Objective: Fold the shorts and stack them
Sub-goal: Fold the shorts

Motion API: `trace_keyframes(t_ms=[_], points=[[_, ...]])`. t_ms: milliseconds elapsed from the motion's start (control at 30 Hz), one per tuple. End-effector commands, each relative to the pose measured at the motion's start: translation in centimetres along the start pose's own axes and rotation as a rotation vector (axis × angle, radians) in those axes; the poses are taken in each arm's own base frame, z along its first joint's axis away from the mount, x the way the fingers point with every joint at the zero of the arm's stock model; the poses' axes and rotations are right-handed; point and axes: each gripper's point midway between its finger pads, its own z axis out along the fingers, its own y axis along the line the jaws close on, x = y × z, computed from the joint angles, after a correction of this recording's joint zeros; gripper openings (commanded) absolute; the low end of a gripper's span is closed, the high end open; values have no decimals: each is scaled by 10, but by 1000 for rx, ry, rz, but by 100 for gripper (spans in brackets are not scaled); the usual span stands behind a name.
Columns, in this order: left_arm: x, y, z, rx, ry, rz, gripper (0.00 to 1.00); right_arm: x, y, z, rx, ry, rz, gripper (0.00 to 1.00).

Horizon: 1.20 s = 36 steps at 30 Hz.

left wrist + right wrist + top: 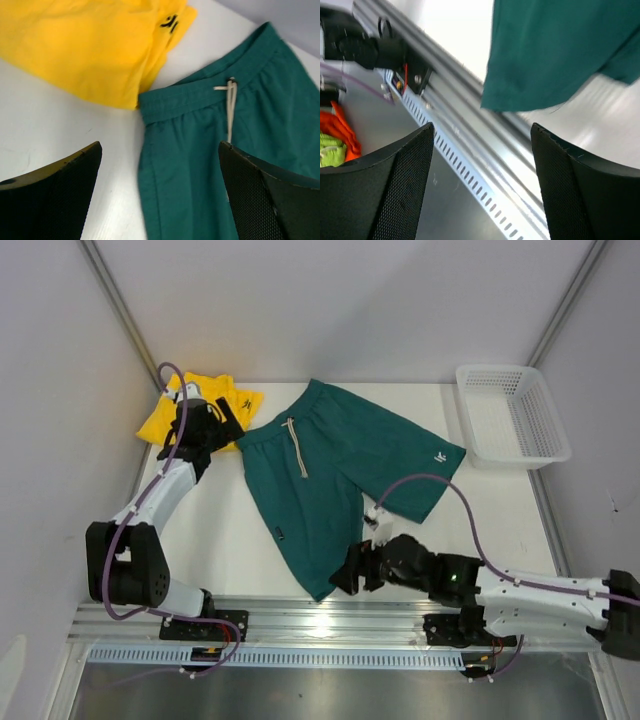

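The dark teal shorts [330, 470] lie spread flat mid-table, with the waistband and white drawstring at the far left and one leg hem [545, 55] reaching the near edge. The yellow shorts [160, 422] lie folded at the far left corner. My left gripper [228, 428] hovers open over the gap between the yellow shorts [85, 45] and the waistband corner of the teal shorts [200, 150], holding nothing [159, 150]. My right gripper [340, 578] hovers beside the near leg hem. It is open and empty [481, 130], over the table's near edge, at the edge of the cloth.
A white mesh basket [512, 412] stands at the back right. An aluminium rail [300, 625] runs along the near table edge. Orange and green cloth [335, 137] lies below the table at the left. Slanted frame posts flank the back corners.
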Motion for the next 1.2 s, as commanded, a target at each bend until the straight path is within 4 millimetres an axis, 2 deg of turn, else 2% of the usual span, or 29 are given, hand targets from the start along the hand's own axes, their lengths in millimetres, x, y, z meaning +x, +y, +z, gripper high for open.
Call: trace_keyframes(t_ms=[0,33,100,167,200,233,267,300,367,500,700,767,833,867,900,1000,1100,1167], points=[[-3,9,-6,-7,-13,-39,99,11,8,14,51,-80,59,79],[1,11,-6,-9,-5,-43,99,25,5,23,80,-55,44,79],[5,13,-4,-5,1,-51,99,34,16,31,86,-60,32,79],[14,17,-2,-6,16,-58,99,50,15,46,116,-25,-1,78],[14,17,-1,2,11,-61,99,47,28,52,88,-38,2,77],[18,20,1,-2,20,-63,99,50,30,57,95,-29,-9,77],[22,21,3,-4,29,-63,99,61,22,68,137,-1,-32,77],[22,23,4,-2,29,-66,99,59,28,73,154,-4,-38,77],[25,29,7,-10,41,-74,99,68,21,86,202,15,-64,76],[26,27,5,18,40,-89,99,66,29,101,164,-34,-38,74],[24,24,1,38,24,-95,99,63,34,112,146,-96,-1,70],[25,23,1,43,27,-98,99,61,34,112,154,-128,8,64],[28,23,2,45,34,-99,99,59,34,111,160,-153,8,54],[23,33,4,24,21,-114,99,57,32,110,174,-183,3,49],[23,33,4,25,22,-119,99,57,31,109,180,-195,1,36],[27,35,4,24,30,-124,99,58,29,107,183,-214,7,15],[25,29,5,59,24,-131,99,63,24,102,207,-207,19,2],[32,28,7,69,36,-139,99,68,24,93,210,-202,19,0]])
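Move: The right hand's goal, the outer corner of the near leg hem of the green shorts, lies about 9 cm to its left, 3 cm back and 8 cm below. The leg's small tag is some 13 cm ahead and 19 cm left of that hand, the other leg's near hem corner 17 cm ahead and 18 cm right. For the left hand, the waistband corner is roughly 6 cm ahead, 1 cm right and 13 cm down; the folded yellow shorts are 15 cm ahead and 15 cm left. Left and down, and a little back, the right hand swings some 10 cm sideways and first sinks about 9 cm to the green leg's hem corner. It then slides on left and shuts its open fingers, pinching the corner as it rises about 1.5 cm. The left hand, still open, sinks some 5 cm and draws back slightly, ending hovering near the waistband corner without touching it. ##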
